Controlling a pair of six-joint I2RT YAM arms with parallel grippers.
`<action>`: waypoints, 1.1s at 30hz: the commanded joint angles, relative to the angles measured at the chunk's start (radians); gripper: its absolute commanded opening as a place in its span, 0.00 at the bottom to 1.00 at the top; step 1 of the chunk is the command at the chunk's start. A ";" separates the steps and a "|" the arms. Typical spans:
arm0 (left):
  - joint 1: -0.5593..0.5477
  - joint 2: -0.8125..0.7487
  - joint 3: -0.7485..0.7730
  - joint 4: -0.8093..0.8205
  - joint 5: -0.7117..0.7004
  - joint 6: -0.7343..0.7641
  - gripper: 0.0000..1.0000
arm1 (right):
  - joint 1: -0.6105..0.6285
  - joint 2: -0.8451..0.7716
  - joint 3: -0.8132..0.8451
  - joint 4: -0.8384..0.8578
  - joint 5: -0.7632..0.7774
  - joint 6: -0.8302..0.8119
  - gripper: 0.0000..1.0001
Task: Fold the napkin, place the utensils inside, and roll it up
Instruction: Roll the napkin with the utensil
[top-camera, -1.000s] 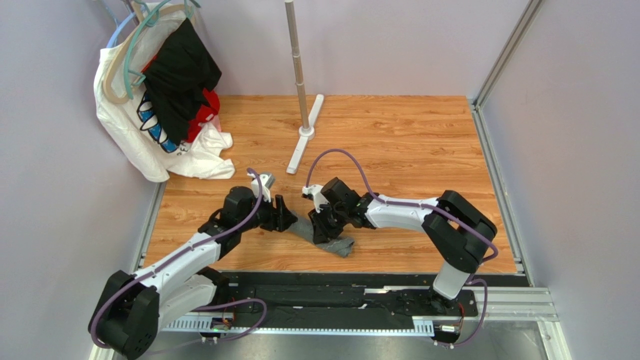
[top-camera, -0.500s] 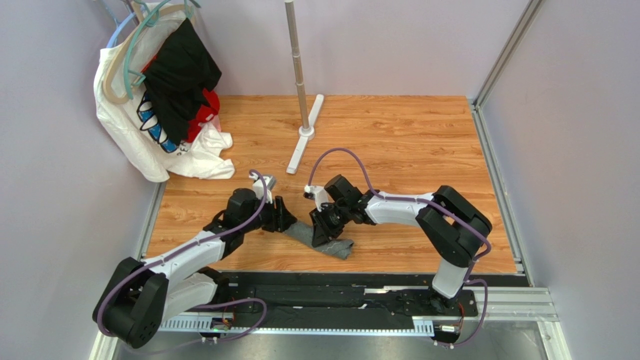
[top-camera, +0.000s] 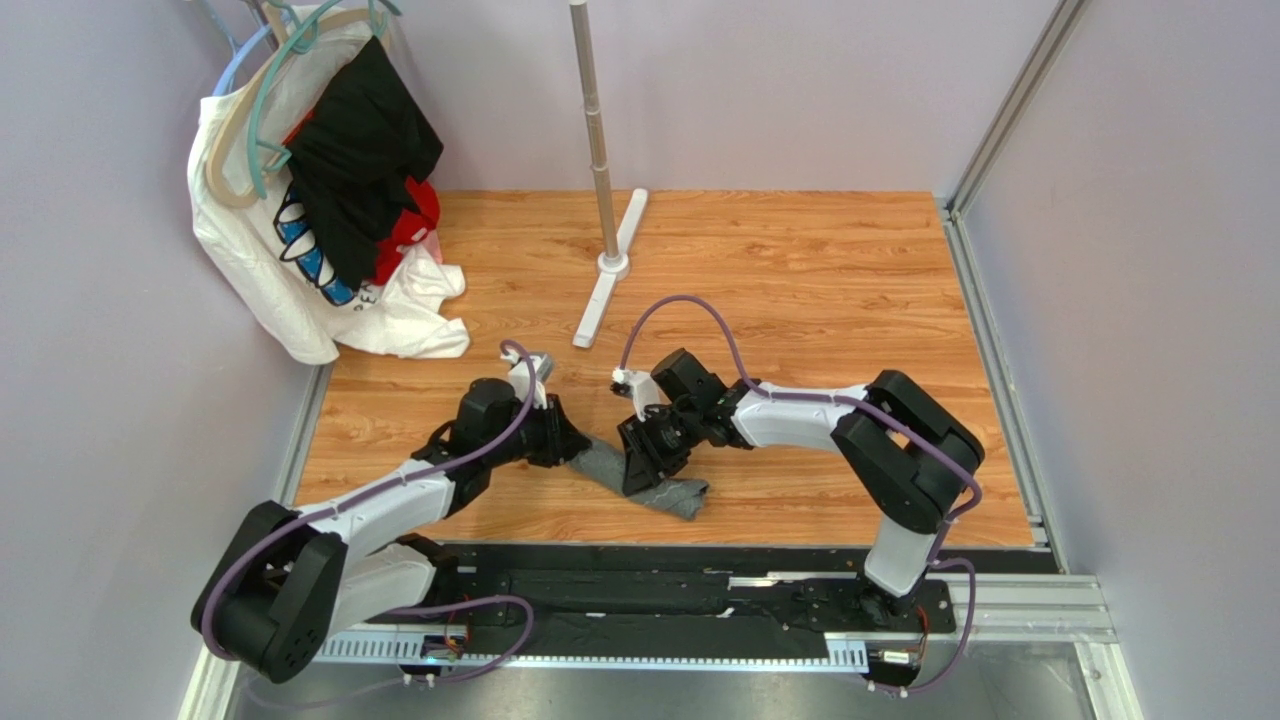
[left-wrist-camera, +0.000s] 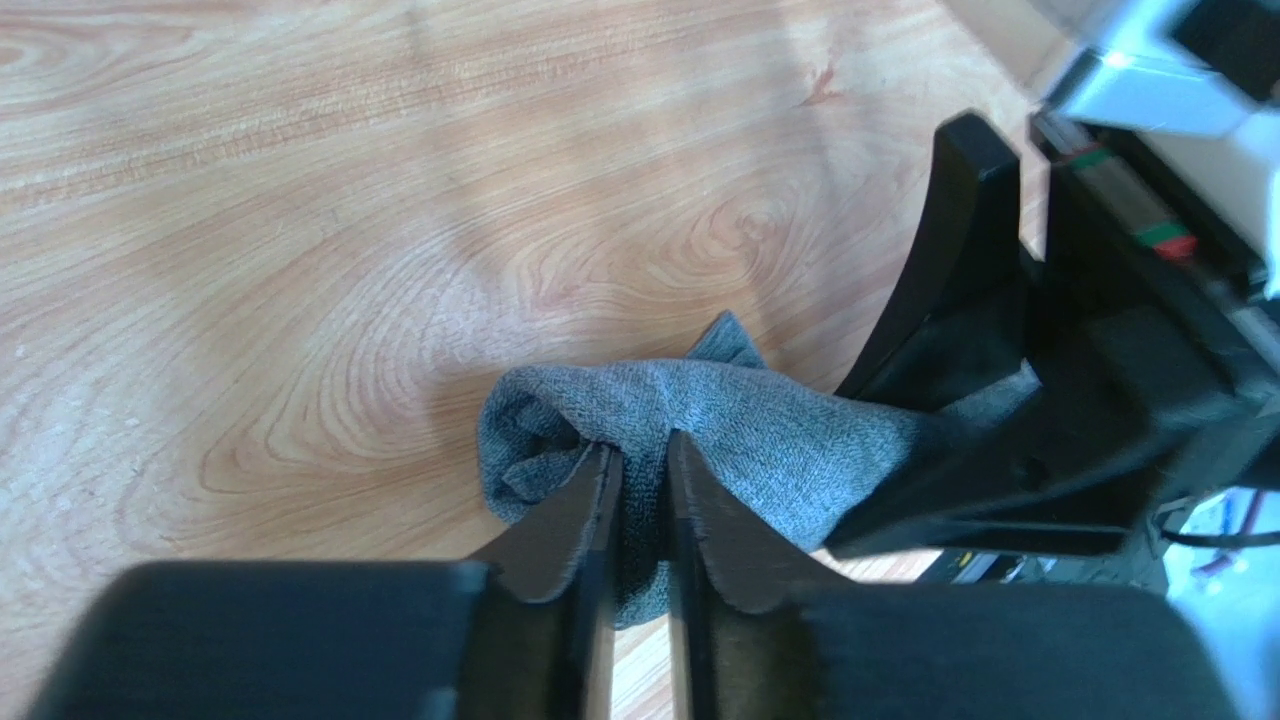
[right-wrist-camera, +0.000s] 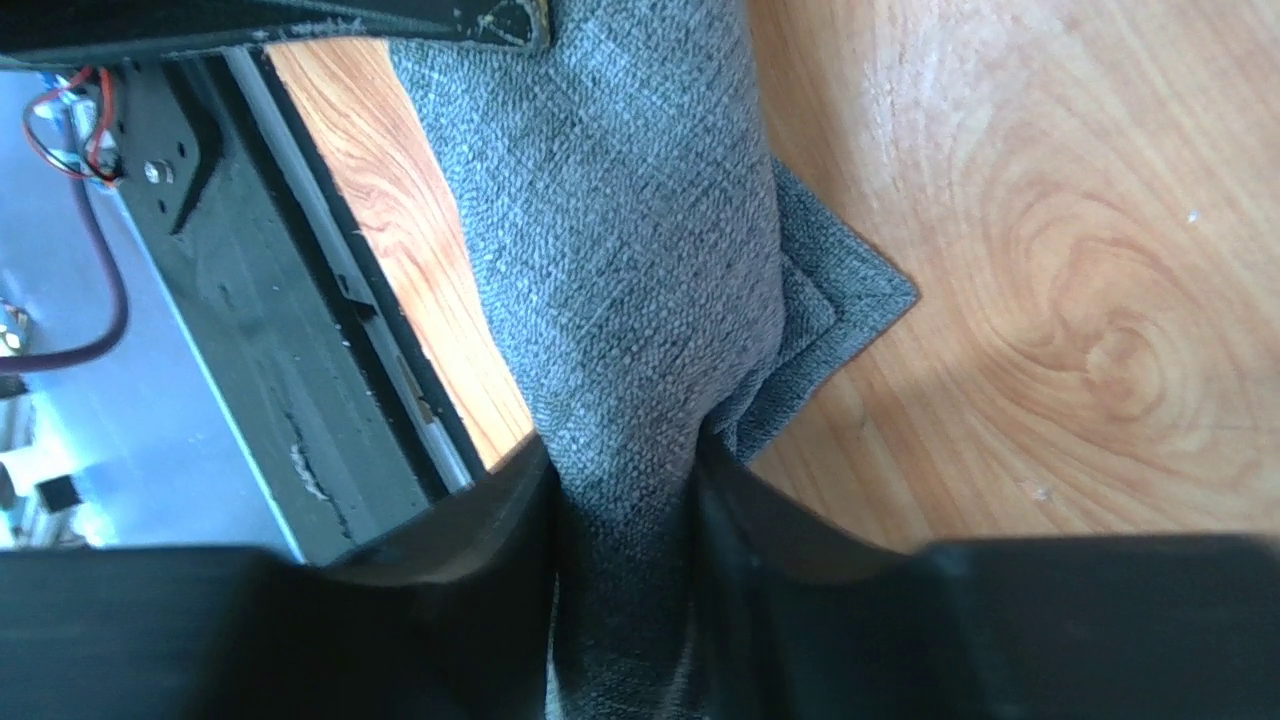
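Observation:
The napkin (top-camera: 684, 492) lies as a grey rolled bundle, slanting across the wooden table (top-camera: 812, 285) between both arms. My left gripper (top-camera: 571, 444) is at the roll's upper left end. In the left wrist view that gripper (left-wrist-camera: 634, 453) is shut, pinching a fold of the napkin (left-wrist-camera: 751, 428). My right gripper (top-camera: 640, 462) straddles the middle of the roll. In the right wrist view its fingers (right-wrist-camera: 496, 518) press on both sides of the napkin (right-wrist-camera: 631, 225). The right gripper's black fingers (left-wrist-camera: 962, 270) also show in the left wrist view. The utensils are hidden.
White, black and red clothes (top-camera: 323, 195) hang on hangers at the back left. A metal pole (top-camera: 597, 135) stands on a white base (top-camera: 613, 270) at the back centre. A black rail (top-camera: 676, 593) runs along the near edge. Walls close in left and right.
My left gripper has slid a little towards the roll's end and closed on the cloth. The right gripper has stayed on the roll, hardly moving.

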 joint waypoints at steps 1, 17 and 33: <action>0.003 0.030 0.011 0.013 0.012 0.007 0.15 | -0.005 0.015 -0.031 -0.067 0.065 0.007 0.51; 0.003 0.183 0.129 -0.048 0.081 0.068 0.00 | 0.044 -0.272 0.054 -0.252 0.551 -0.059 0.68; 0.003 0.266 0.200 -0.102 0.122 0.099 0.00 | 0.377 -0.188 0.032 -0.062 0.898 -0.214 0.68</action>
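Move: The rolled napkin slants between the hands. Its middle lies about 8 cm right of the left hand, 4 cm back and 3 cm below; its left end is already between the left fingers. A small napkin corner pokes out some 5 cm right and 1 cm ahead of the left hand, 3 cm below. The right hand is around the roll's right half, the roll's middle about 2 cm to its left, 1 cm ahead and level. The napkin's left end is pinched tight as the left fingers close fully, sinking about 1 cm, then drawing it some 2 cm right and 1 cm forward. The right fingers, already loosening, open wide and let go of the roll; that hand backs off right, forward and up by about 5 cm, then swings back left and rearwards over the roll, turning some 40 degrees so its fingers swing forward, and stays open above. ##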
